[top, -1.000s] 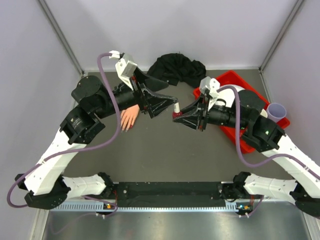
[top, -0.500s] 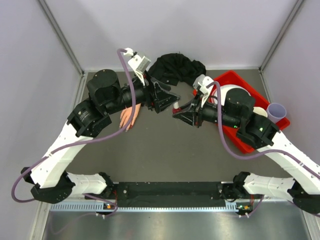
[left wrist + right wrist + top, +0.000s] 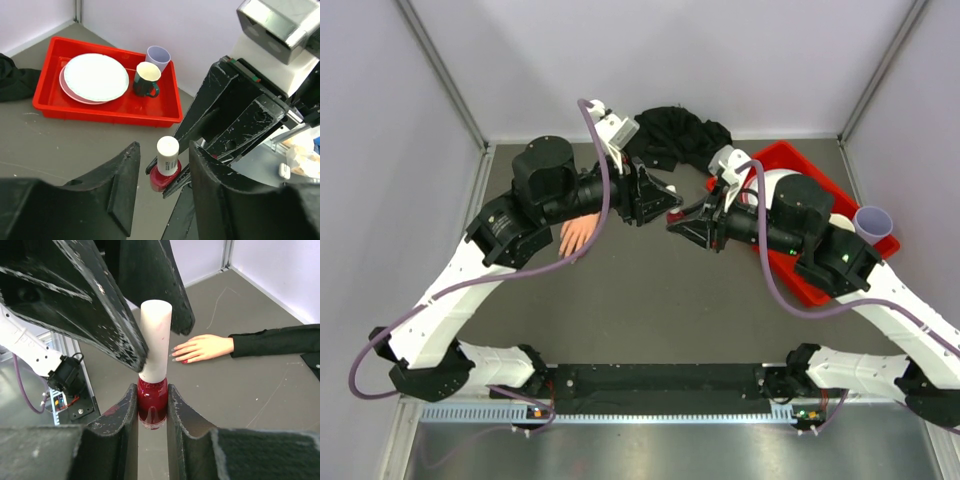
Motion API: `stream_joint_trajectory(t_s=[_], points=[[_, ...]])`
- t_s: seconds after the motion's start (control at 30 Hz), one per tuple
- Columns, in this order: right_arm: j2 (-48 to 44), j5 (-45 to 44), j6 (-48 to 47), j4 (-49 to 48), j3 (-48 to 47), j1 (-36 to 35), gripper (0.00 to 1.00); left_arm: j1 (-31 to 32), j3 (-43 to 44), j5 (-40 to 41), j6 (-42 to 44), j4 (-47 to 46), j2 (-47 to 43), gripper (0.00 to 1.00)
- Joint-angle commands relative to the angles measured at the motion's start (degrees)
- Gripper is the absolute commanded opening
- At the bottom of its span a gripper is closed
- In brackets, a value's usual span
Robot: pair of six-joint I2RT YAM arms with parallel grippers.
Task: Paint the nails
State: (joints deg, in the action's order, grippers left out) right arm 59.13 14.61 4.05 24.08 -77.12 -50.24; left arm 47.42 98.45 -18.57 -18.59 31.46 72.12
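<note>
My right gripper (image 3: 152, 392) is shut on the red glass body of a small polish bottle (image 3: 152, 400) and holds it upright above the table. Its white cap (image 3: 167, 149) stands between the fingers of my left gripper (image 3: 165, 148), which is open, with a gap showing on each side of the cap. From above, both grippers meet at the bottle (image 3: 674, 214) mid-table. The peach mannequin hand (image 3: 202, 347) lies flat to the left of it in a black sleeve. Its nails (image 3: 176, 353) are pale, and one (image 3: 184, 361) looks red. My left arm covers part of the hand (image 3: 577, 238).
A red tray (image 3: 100, 109) at the back right holds stacked plates (image 3: 95, 77), a dark mug (image 3: 146, 80) and a lilac cup (image 3: 158, 56). A black cloth (image 3: 675, 135) is bunched at the back wall. Grey walls close in the table.
My left gripper has swung right and forward to the bottle, and its jaws have narrowed around the cap. My right gripper kept hold of the bottle and shifted it slightly back.
</note>
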Motion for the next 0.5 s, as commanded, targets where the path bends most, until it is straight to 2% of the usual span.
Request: stream_joint_trajectory(t_s=[0.0,0.1,0.23,0.27,0.37,0.47], points=[[-0.2,-0.2,-0.5,-2.2,-2.9,-0.4,0.0,0.2,1.9,-2.1,0.9,-0.8,0.5,0.47],[-0.3,-0.4,-0.5,-2.3,-2.9,-0.6,0.0,0.2,1.7,-4.0,1.4,-1.3,0.7,0.39],[-1.0,-0.5,-0.4,-2.9,-2.7,-0.6,0.0,0.2,1.1,-7.7,1.6,-1.8,0.7,0.24],[-1.1,-0.2,-0.2,-3.1,-2.7,-0.6,0.0,0.2,0.3,-8.4,1.7,-2.4,0.6,0.15],[-2.1,0.7,1.0,-4.9,-2.2,-0.6,0.0,0.1,-2.5,-13.7,1.7,-5.7,-0.4,0.03],[-3.9,1.6,2.5,-8.9,-0.8,-0.6,0.0,0.1,-6.4,-19.7,1.5,-9.5,-1.9,0.0]])
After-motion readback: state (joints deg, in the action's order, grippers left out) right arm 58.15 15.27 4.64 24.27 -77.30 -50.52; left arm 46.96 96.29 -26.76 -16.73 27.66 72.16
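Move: The nail polish's white cap stands between the left hand's open fingertips, about 1 cm back, 1 cm right and 1 cm below its hand point. From the right hand, which holds the red bottle upright, the cap is straight above by roughly 4 cm. The mannequin hand lies some 22 cm left, 13 cm ahead and 43 cm below the left hand; the red tray is about 31 cm right, 16 cm ahead and 38 cm below the right hand. The left fingers shut from half open and pinch the white cap from both sides, the grip effort climbing at the end. As they close, the left hand eases about 1.5 cm back and 1 cm right and swings nearly 10 degrees clockwise. The right hand keeps its hold on the red bottle below, nearly still, drifting under 1 cm back and up. ##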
